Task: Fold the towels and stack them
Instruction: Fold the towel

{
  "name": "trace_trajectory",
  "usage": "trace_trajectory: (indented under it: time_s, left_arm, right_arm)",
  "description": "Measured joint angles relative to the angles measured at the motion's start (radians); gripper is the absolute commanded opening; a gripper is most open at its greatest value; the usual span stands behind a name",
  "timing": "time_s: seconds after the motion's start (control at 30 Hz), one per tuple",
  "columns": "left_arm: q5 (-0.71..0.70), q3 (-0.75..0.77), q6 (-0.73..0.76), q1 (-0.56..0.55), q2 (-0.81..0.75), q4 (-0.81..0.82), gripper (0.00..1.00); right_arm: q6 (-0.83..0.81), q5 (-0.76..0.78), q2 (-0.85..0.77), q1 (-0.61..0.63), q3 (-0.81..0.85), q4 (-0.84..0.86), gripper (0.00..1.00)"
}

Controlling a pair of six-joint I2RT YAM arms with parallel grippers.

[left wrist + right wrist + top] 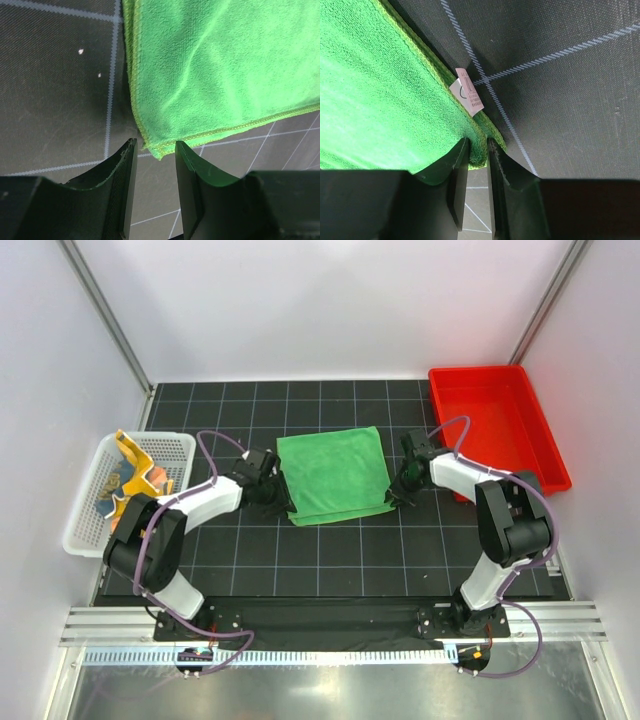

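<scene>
A green towel [333, 472], folded with its layers showing along the near edge, lies flat in the middle of the black gridded mat. My left gripper [282, 502] is at its near left corner. In the left wrist view the jaws [156, 145] stand apart, with only the tip of the towel [215, 75] corner between the fingertips. My right gripper [397, 492] is at the near right corner. It [479, 142] is shut on the thick edge of the towel [380, 100], just below a small white label [468, 95]. A yellow-orange towel [135, 455] lies crumpled in the basket with a paler patterned cloth [112, 490] under it.
A white mesh basket [85, 530] stands at the left edge of the mat. A red bin [497, 425] sits at the back right, close behind my right arm. White walls close in the mat on three sides.
</scene>
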Motion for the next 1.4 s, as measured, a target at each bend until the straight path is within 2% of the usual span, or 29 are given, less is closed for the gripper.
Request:
trace_trajectory:
  time_s: [0.17,0.37,0.57,0.67,0.77,1.4]
  left_arm:
    - [-0.019,-0.026,-0.013,-0.01,-0.015,0.002,0.4]
    - [-0.025,-0.031,-0.02,-0.024,-0.013,0.012,0.37]
    - [-0.032,-0.031,-0.024,-0.024,0.0,0.024,0.24]
    - [-0.036,-0.031,-0.026,-0.025,0.001,0.026,0.14]
    - [-0.039,-0.031,-0.027,-0.026,0.001,0.026,0.01]
    - [-0.05,0.028,-0.034,-0.027,-0.021,-0.048,0.0]
  right_arm:
    - [0.0,0.0,-0.016,0.001,-0.014,0.005,0.28]
    - [0.0,0.0,-0.027,0.011,-0.02,0.008,0.17]
    - [0.0,0.0,-0.027,0.021,-0.035,0.022,0.08]
    - [0.0,0.003,-0.027,0.022,-0.038,0.024,0.01]
    - [-0.001,0.004,-0.027,0.023,-0.039,0.025,0.01]
    - [-0.036,0.032,-0.069,0.026,-0.019,0.0,0.01]
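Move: The left hand's open fingers hover over the folded green towel's near left corner, about 1 cm below and 1 cm back of the hand point; the towel's middle lies some 10 cm right and 7 cm ahead. The right fingers already straddle its near right corner, roughly 1 cm back and 1 cm down. The white tag on that side sits about 4 cm ahead of this hand and 1 cm to its right. Each gripper shuts on its own near corner of the towel and pinches the cloth: the left after easing about 1 cm back and down, the right after easing about 1 cm back and slightly left from its half-closed straddle. With fingers shut, both then rise off the table by some 2 cm, creeping slightly forward as they go. ##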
